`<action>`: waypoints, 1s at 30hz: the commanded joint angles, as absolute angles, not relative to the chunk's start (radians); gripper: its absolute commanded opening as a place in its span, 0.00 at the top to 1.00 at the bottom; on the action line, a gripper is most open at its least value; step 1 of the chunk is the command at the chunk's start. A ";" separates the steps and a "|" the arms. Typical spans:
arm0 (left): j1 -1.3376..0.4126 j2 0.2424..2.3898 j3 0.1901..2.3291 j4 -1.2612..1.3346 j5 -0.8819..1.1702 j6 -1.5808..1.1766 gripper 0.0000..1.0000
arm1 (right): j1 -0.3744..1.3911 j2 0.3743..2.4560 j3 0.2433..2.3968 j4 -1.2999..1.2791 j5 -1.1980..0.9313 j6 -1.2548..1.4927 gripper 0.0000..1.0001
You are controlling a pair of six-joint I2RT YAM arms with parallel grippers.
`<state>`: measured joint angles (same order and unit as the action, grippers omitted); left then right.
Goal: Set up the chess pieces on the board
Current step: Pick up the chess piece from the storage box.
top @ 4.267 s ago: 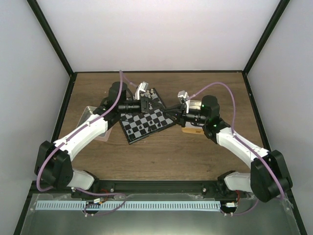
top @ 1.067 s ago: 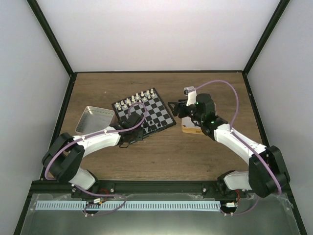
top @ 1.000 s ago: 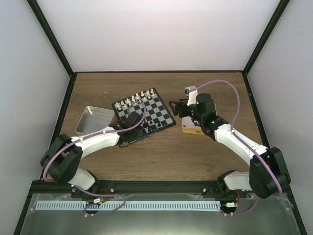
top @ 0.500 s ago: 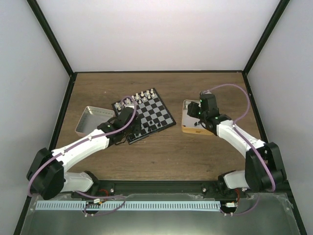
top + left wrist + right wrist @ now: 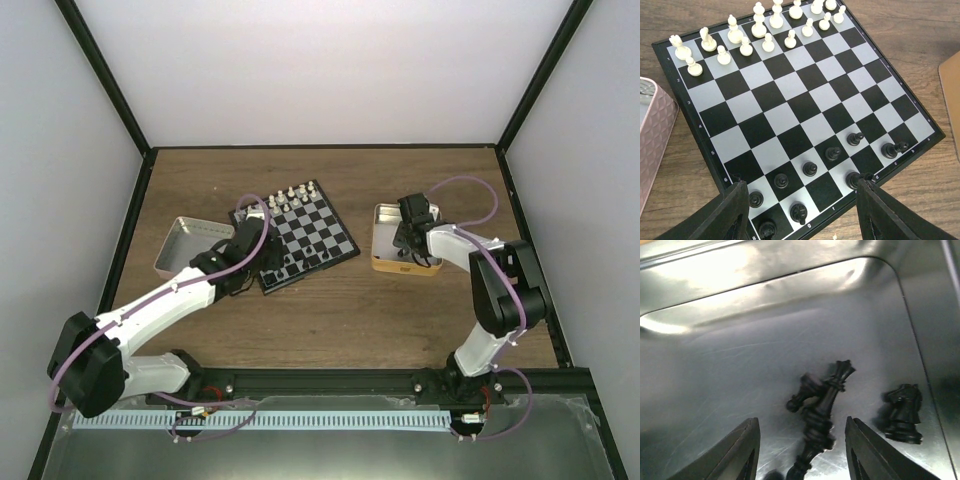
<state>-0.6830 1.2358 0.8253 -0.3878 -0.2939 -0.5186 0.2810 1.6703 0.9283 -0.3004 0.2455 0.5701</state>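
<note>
The board (image 5: pixel 318 228) lies tilted in the middle of the table. White chess pieces (image 5: pixel 760 31) stand in two rows along its far side, and several black ones (image 5: pixel 810 169) stand on its near rows. My left gripper (image 5: pixel 806 220) hovers open above those black pieces, holding nothing; from above it (image 5: pixel 256 262) sits over the board's near-left corner. My right gripper (image 5: pixel 807 452) is down inside the gold-sided tin (image 5: pixel 379 262), open. A long black piece (image 5: pixel 824 412) lies between its fingers, untouched, with a pawn (image 5: pixel 801 394) against it. A black knight (image 5: pixel 902 412) stands to the right.
A second, silvery-pink tin (image 5: pixel 190 245) sits left of the board, its wall (image 5: pixel 655 125) close to the left fingers. Brown table (image 5: pixel 330 310) extends in front of the board. Black frame posts and white walls enclose the workspace.
The left gripper has come down toward the board's near rows and spread wider. The right gripper has dropped into the gold tin and its jaws have widened around the lying piece.
</note>
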 commanded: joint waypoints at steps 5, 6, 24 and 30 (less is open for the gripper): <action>-0.671 1.234 0.820 -0.381 -0.284 -0.505 0.39 | 0.244 1.730 0.977 -0.284 0.273 0.579 0.63; -0.671 1.233 0.820 -0.382 -0.283 -0.507 0.39 | 0.239 1.735 0.977 -0.280 0.261 0.577 0.65; -0.670 1.189 0.826 -0.322 -0.224 -0.507 0.36 | 0.235 1.544 0.913 -0.107 0.109 0.520 0.87; -0.670 1.191 0.835 -0.250 -0.109 -0.528 0.35 | 0.236 1.482 0.886 -0.056 -0.064 0.557 0.86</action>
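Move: The right hand is inside the storage box, its half-open fingers just above the tall crowned chess piece, whose middle lies about 2 cm ahead, 2 cm right and 2 cm below. A black pawn lies close by that piece's left side, some 2 cm straight ahead of the hand, and a stubby black piece rests about 6 cm right and 1 cm ahead. From the left hand over the board, the crowned piece is roughly 30 cm right, 10 cm ahead and 13 cm lower. Down and slightly to the right, about 2 cm each way, the right hand settles while its fingers close, pinching the tall crowned piece near its wide base. It then reverses and lifts it some 10 cm, drifting forward and left, with the fingertips tipping up and forward by nearly 20 degrees. Late on, the left hand eases up and right about 2 cm, empty, over the board. ##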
